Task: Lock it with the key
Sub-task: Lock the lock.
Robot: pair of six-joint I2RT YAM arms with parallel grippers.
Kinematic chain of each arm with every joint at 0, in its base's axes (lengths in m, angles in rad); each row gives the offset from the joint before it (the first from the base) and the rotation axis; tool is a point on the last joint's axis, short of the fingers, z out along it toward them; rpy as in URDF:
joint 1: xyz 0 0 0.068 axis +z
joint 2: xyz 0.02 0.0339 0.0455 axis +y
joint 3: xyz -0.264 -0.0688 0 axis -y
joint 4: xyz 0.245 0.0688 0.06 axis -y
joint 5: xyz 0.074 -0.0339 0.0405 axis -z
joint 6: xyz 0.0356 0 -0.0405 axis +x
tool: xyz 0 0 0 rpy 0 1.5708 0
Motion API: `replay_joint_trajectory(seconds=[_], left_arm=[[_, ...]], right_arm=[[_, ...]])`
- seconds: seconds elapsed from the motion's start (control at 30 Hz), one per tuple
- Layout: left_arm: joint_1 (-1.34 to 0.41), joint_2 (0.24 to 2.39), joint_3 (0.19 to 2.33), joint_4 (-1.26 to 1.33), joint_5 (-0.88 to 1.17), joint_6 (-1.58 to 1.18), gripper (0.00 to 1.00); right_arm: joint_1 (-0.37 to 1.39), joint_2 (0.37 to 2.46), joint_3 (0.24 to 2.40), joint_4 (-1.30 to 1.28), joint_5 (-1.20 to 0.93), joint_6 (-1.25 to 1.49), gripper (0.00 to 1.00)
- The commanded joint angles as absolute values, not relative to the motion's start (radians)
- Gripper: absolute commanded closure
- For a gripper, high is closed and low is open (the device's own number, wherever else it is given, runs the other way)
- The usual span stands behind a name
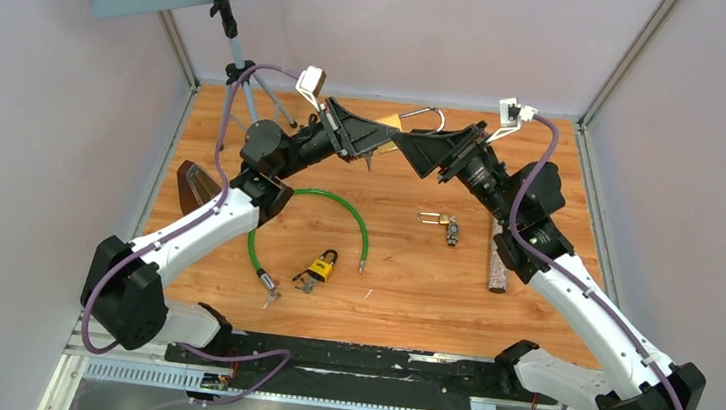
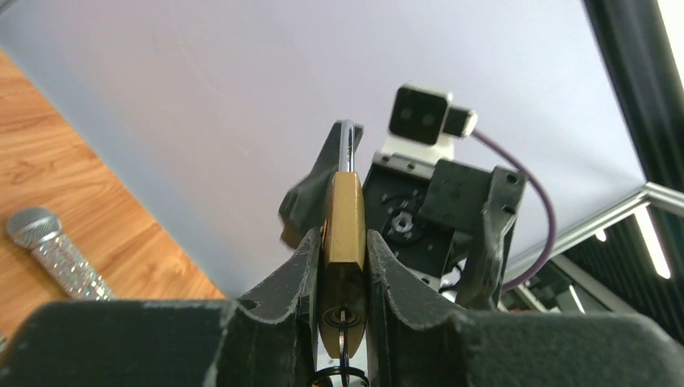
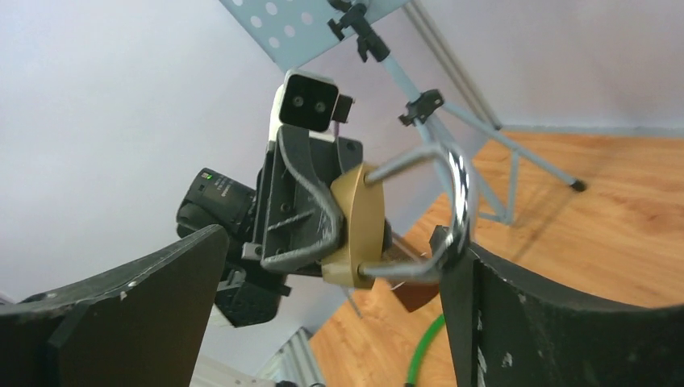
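My left gripper [image 2: 343, 238] is shut on a brass padlock [image 2: 342, 211] and holds it in the air at the back of the table. A key [image 2: 345, 332] sticks in the keyhole, with a ring hanging from it. In the right wrist view both legs of the steel shackle [image 3: 440, 157] meet the brass padlock [image 3: 360, 222]. My right gripper [image 3: 331, 282] stands open around the shackle end, and its right finger [image 3: 484, 298] touches the shackle's bend. From above, the left gripper [image 1: 377, 138] and the right gripper [image 1: 420, 156] meet at the brass padlock [image 1: 389, 123].
On the table lie a green cable lock [image 1: 312, 222], a yellow padlock [image 1: 322, 264], a small brass padlock with keys [image 1: 443, 220], a glittery microphone [image 1: 499, 266] and a dark brown object [image 1: 196, 185]. A music stand [image 1: 240, 65] stands at the back left.
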State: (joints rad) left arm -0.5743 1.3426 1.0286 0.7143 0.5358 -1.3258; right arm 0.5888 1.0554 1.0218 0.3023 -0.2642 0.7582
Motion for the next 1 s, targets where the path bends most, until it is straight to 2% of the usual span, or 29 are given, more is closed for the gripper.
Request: replay_joint_trajectory(seconds=[0.0, 0.17, 0.33, 0.57, 0.97], left_arm=[[-0.570, 1.305, 1.040, 0.927, 0.421, -1.455, 1.00], [-0.571, 1.307, 1.022, 0.970, 0.410, -1.492, 1.00], [-0.571, 1.300, 1.020, 0.973, 0.406, -1.506, 1.00], [-0.570, 1.305, 1.021, 0.977, 0.425, -1.519, 1.00], [-0.570, 1.305, 1.011, 0.979, 0.433, -1.529, 1.00]], right_arm=[[0.607, 1.067, 1.031, 0.397, -0.235, 0.928, 0.06], [0.607, 1.069, 1.003, 0.479, -0.180, 0.991, 0.23], [0.607, 1.098, 1.042, 0.490, -0.136, 0.989, 0.24], [0.607, 1.176, 1.158, 0.408, -0.122, 1.044, 0.43], [0.607, 1.212, 1.203, 0.386, -0.145, 1.045, 0.59]])
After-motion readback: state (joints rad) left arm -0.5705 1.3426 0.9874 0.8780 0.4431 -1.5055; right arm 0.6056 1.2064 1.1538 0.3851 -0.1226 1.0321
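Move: The left fingers hold the brass lock body. The shackle's middle lies about 3 cm ahead, 6 cm right and 2 cm above that hand. From the open right hand, the shackle is roughly 4 cm ahead, 1 cm right and 1 cm up. The lock body sits some 2 cm ahead and 3 cm left, about level, and its key about 3 cm back, 6 cm left and 2 cm below. Keeping its pinch on the lock body, the left hand lifts the lock about 2.5 cm, drifts slightly left and tips its fingers up some 10 degrees. The right hand rises and goes forward, nearly 4 cm each way, rolling about 15 degrees clockwise as seen along its fingers. It brings the shackle between its fingers and closes them by over half; a firm pinch can't be seen. ##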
